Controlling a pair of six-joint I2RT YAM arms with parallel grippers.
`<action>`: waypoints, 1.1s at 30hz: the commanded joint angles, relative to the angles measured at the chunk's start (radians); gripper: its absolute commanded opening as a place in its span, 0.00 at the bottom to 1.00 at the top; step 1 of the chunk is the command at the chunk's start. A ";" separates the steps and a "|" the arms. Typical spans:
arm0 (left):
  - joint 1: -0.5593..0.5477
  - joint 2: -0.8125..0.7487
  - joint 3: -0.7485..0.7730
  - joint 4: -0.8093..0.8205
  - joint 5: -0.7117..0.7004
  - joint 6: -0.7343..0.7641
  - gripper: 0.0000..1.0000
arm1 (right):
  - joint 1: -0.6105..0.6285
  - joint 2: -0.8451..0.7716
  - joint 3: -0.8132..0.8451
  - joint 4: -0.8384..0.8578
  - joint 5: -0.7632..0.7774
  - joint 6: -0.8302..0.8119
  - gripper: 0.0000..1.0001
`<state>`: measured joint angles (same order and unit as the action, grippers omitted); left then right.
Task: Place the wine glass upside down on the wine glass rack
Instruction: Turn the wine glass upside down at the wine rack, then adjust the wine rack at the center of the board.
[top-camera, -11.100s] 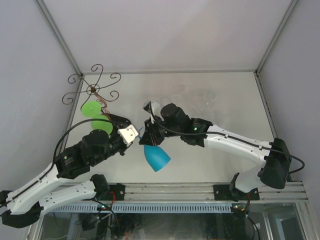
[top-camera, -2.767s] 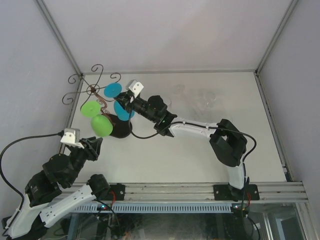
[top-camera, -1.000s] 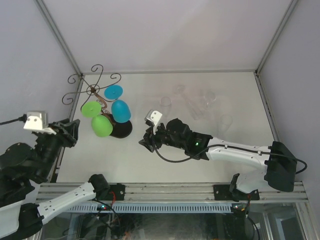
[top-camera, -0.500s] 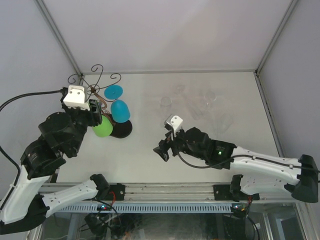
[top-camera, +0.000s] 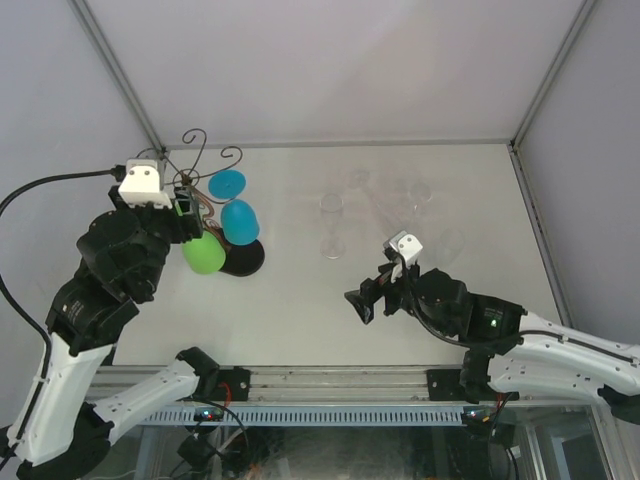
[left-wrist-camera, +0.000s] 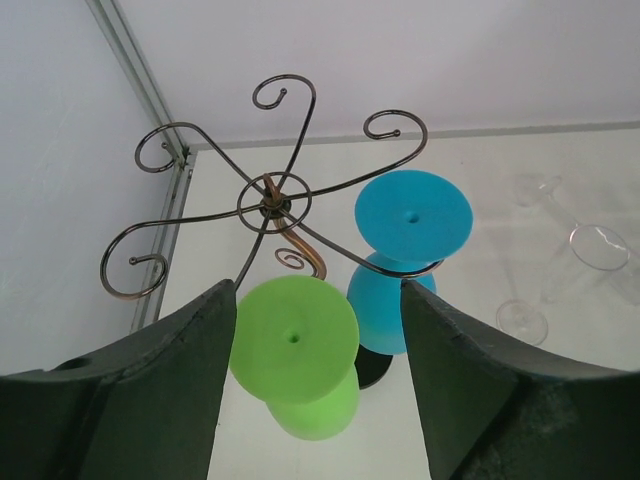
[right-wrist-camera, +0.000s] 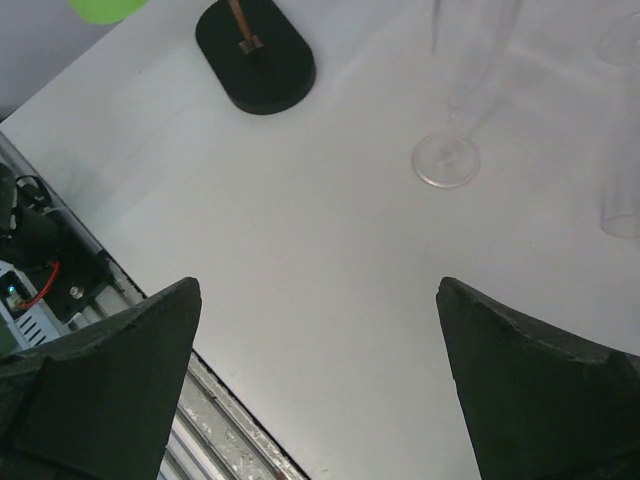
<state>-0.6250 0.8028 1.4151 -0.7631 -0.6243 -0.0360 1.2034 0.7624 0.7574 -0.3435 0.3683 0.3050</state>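
Note:
The wine glass rack (top-camera: 186, 180) stands at the table's back left, its thin scroll arms spreading from a coppery stem (left-wrist-camera: 273, 203) above a black oval base (right-wrist-camera: 256, 60). A blue wine glass (top-camera: 240, 222) hangs upside down from one arm, its round foot (left-wrist-camera: 412, 217) on top. A green wine glass (left-wrist-camera: 294, 340) hangs upside down beside it. My left gripper (left-wrist-camera: 315, 290) is open above the green glass, one finger on each side, touching nothing. My right gripper (right-wrist-camera: 318, 285) is open and empty over bare table near the front edge.
One clear wine glass (top-camera: 331, 225) stands upright mid-table, its foot (right-wrist-camera: 446, 160) in the right wrist view. More clear glasses (top-camera: 400, 205) lie behind it at the back. The metal frame rail (top-camera: 340, 385) runs along the near edge, and walls close off the sides.
My left arm swung up from the near left to hover over the rack, its jaws widening. My right arm drew back toward the near right and opened wide.

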 joint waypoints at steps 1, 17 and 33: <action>0.044 -0.010 0.005 0.052 0.055 -0.026 0.72 | -0.028 -0.033 0.005 -0.037 0.091 0.022 1.00; 0.386 0.092 0.045 0.060 0.315 -0.101 0.75 | -0.196 -0.043 0.007 -0.073 -0.100 0.040 1.00; 0.573 0.258 0.053 0.166 0.499 -0.157 0.69 | -0.197 -0.038 -0.021 -0.063 -0.128 0.058 1.00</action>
<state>-0.0914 1.0439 1.4296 -0.6949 -0.2089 -0.1585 1.0092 0.7250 0.7414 -0.4294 0.2512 0.3458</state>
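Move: The wine glass rack's hub sits about 10 cm ahead of the left hand, 3 cm to its left and 10 cm below. On the rack, the hanging green glass is some 4 cm ahead, 2 cm left and 17 cm down, the blue glass 9 cm ahead, 4 cm right, as low. From the right hand the hub lies roughly 16 cm ahead, 28 cm left and 8 cm higher; the standing clear glass, 16 cm ahead, 6 cm left, 15 cm below. The rack's hub is what the left hand closes in on from above: it drifts left first, then travels forward some 8 cm while sinking about 4 cm, over the green glass, tipping down and turning counter-clockwise about 10 degrees each, fingers still open. The right hand, empty and wide open, shifts forward and right about 3 cm each, away from the rack, then eases down slightly. ##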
